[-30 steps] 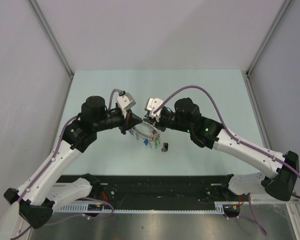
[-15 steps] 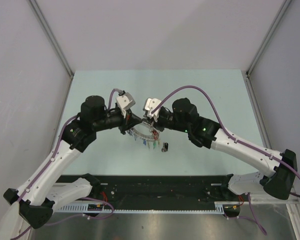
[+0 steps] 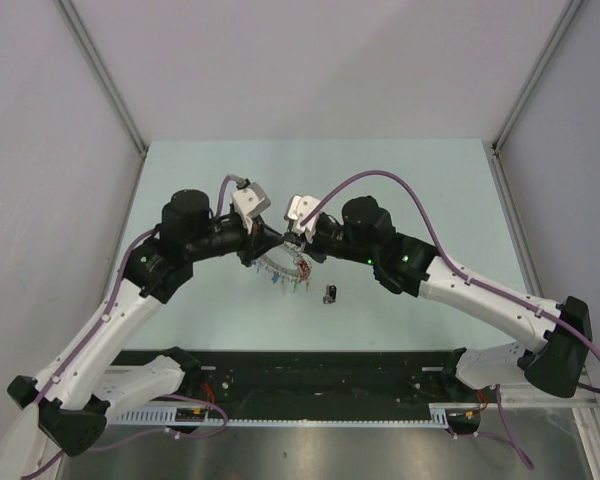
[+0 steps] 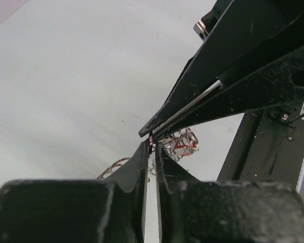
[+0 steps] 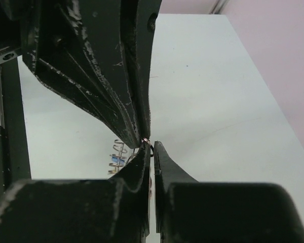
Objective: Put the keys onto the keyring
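The keyring (image 3: 279,268), a thin silver wire loop, hangs between the two grippers with several small keys (image 3: 293,286) fanning below it. My left gripper (image 3: 275,239) and right gripper (image 3: 289,243) meet tip to tip above the table. In the left wrist view, my left gripper (image 4: 152,148) is starting to open on the ring wire (image 4: 151,141), with the right fingers (image 4: 218,86) touching from the upper right. The right wrist view shows my right gripper (image 5: 150,147) shut on the wire, against the left fingers (image 5: 106,76). One key with a black head (image 3: 330,293) lies alone on the table.
The pale green table (image 3: 420,190) is flanked by grey walls on the left, right and back. A black rail (image 3: 320,375) runs along the near edge by the arm bases. Blue and red key heads (image 5: 116,158) dangle under the grippers.
My right gripper has shut on the ring wire. That gripper and the keyring have shifted slightly left and away from the lone black key.
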You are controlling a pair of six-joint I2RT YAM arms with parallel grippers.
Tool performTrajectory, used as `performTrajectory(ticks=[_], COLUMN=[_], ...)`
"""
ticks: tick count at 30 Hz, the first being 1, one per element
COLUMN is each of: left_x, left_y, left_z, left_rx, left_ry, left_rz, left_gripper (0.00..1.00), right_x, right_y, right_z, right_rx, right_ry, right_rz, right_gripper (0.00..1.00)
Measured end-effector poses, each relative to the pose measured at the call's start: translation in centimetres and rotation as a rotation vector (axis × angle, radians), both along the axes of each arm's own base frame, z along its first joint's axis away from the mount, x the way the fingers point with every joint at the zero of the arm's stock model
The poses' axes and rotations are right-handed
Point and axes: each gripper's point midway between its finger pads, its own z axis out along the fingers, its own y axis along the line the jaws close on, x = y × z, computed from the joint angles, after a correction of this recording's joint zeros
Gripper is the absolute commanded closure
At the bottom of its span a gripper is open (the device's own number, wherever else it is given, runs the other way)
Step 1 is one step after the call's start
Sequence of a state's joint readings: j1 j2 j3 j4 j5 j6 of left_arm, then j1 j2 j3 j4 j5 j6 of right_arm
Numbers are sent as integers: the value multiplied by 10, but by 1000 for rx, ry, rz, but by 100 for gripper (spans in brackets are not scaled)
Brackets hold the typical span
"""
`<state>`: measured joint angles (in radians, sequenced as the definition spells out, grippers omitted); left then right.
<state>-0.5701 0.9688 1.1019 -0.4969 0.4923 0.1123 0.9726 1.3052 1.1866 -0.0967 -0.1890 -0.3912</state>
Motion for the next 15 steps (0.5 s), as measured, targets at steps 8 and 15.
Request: performTrajectory(ticks=[8,15], left_x=[-7,-8], left_y=[13,27], left_z=[36,43], left_rx=[-128,-259], left_ry=[-182,-334], left_rz=[66,147], left_gripper=[53,53], right_x=[11,18], right_y=[-6,-31], right_z=[3,6], right_rx=[120,308], right_ry=[85,187], right_rz=[-32,-53], right_gripper=[100,100])
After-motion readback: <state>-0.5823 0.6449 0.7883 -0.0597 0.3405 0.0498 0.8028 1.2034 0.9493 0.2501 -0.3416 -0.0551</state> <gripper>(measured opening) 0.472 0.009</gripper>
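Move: Both hands start fingertip to fingertip on the same small wire ring. The keyring hoop with its keys hangs under them, its middle roughly 5 cm below either hand and a centimetre nearer the base. The loose black key lies on the table, about 8 cm to the right of both hands, some 3 cm back and roughly 27 cm below. The left fingers open to about half and let go of the small ring, and the left hand backs off upward and to its left by about 5 cm, its fingertips tipping up. Meanwhile the right fingers stay shut on the ring, and after a brief pause the right hand carries the keyring away to the right and slightly forward, about 3.5 cm, rolling and tipping its fingers up by some 20 degrees in all. ##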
